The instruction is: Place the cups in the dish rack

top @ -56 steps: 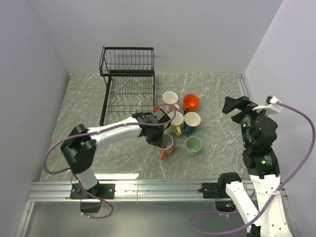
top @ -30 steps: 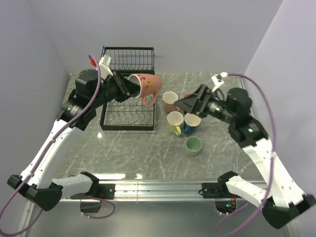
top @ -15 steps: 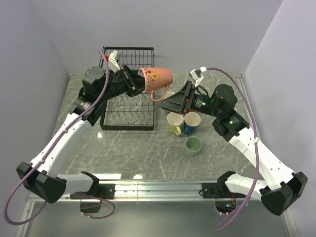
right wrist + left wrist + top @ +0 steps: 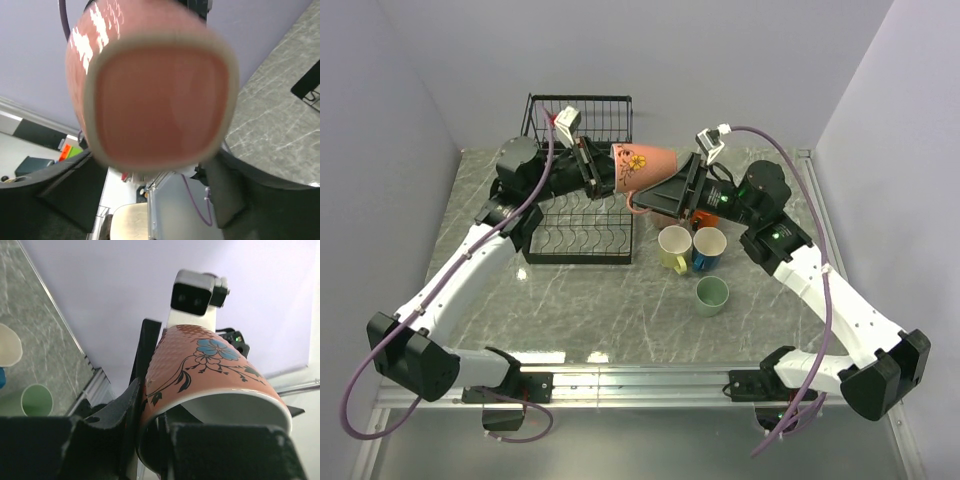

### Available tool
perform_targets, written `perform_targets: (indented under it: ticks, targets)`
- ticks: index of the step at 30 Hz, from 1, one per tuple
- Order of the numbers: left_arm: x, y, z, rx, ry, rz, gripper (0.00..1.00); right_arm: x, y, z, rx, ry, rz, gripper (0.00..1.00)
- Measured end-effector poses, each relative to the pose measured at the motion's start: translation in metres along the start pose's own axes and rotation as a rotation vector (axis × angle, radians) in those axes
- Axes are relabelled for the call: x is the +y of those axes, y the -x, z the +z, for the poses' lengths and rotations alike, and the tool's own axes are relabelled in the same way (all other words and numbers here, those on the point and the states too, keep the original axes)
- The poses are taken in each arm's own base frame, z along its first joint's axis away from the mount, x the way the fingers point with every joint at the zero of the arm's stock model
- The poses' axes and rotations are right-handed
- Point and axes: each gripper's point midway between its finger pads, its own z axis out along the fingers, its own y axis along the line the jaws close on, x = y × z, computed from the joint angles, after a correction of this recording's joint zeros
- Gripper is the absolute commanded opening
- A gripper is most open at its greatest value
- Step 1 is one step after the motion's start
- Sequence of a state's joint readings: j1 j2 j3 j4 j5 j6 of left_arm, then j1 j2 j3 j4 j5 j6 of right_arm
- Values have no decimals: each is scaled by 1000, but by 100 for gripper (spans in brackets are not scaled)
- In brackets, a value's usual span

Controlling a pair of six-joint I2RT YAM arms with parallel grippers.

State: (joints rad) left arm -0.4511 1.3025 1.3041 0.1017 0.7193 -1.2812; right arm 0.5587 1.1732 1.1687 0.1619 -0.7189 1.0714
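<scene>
A pink cup [image 4: 645,164] with a flower print lies sideways in the air, just right of the dish rack [image 4: 578,258]. My left gripper [image 4: 603,168] is shut on its rim, one finger inside and one outside [image 4: 147,430]. My right gripper [image 4: 672,190] faces the cup's base [image 4: 157,105]; its jaws stand apart on either side of it, and no contact shows. On the table stand a pale yellow cup [image 4: 674,246], a blue cup [image 4: 709,245] and a pale green cup [image 4: 711,294]. An orange cup and another pink cup are partly hidden behind the right gripper.
The black two-tier rack has a raised upper basket [image 4: 580,120] at the back wall. Walls close in the table on the left, back and right. The standing cups sit to the right of the rack. The green cup [image 4: 36,400] also shows in the left wrist view.
The left arm carried the pink cup up and toward the back, level with the rack's upper basket. The right gripper moved left to the cup's base and its jaws narrowed.
</scene>
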Motion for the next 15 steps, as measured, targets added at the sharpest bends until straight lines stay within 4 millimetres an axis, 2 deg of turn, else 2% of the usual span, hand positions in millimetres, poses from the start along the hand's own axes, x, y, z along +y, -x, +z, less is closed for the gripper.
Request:
perform_targets:
  ticks: [1, 4, 5, 7, 8, 10, 11, 12, 14, 15]
  targets:
    - [2, -3, 0, 14, -3, -8, 0, -1, 1, 1, -2, -4, 3, 72]
    - [7, -9, 0, 44, -8, -32, 0, -1, 5, 2, -17, -5, 0, 49]
    - [6, -10, 0, 47, -14, -37, 0, -1, 5, 2, -17, -7, 4, 37]
    - [4, -4, -1, 25, -24, -13, 0, 0, 6, 3, -24, -7, 21, 26]
    - [5, -2, -1, 19, -24, -10, 0, 3, 8, 3, -31, -2, 23, 16]
    - [3, 0, -1, 9, -37, 18, 0, 5, 10, 4, -33, -3, 56, 11]
    - [2, 1, -1, 7, -40, 23, 0, 6, 10, 5, -33, -1, 57, 2]
    - [1, 1, -1, 5, -42, 25, 1, 7, 11, 6, -32, 0, 57, 0]
    - [3, 3, -1, -3, -38, 23, 7, 6, 12, 8, -30, -1, 60, 0]
    - [4, 5, -1, -10, -31, 30, 15, 6, 13, 9, -27, -2, 60, 0]
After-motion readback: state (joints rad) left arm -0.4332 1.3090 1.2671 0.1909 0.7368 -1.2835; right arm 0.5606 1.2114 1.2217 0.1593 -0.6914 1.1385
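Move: The coral cup is held up in the left fingers, base towards the right hand; its handle lies about 2 cm left of the right fingertips, level with them, and the cup's body some 5 cm ahead. From the left hand the handle is 5 cm back and 3 cm right. Roughly 37 cm below the right hand, the pink cup stands 23 cm ahead, 7 right; the yellow cup 10 ahead, 9 right; the dish rack 28 ahead, 18 left. The right fingers close from wide open and pinch the coral cup's handle beside its body, stopping short of shut, while that hand eases up and forward about 1 cm each. The left hand stays within about a centimetre of its place and keeps its grip at the rim, so both hands end up on the cup in mid-air. ##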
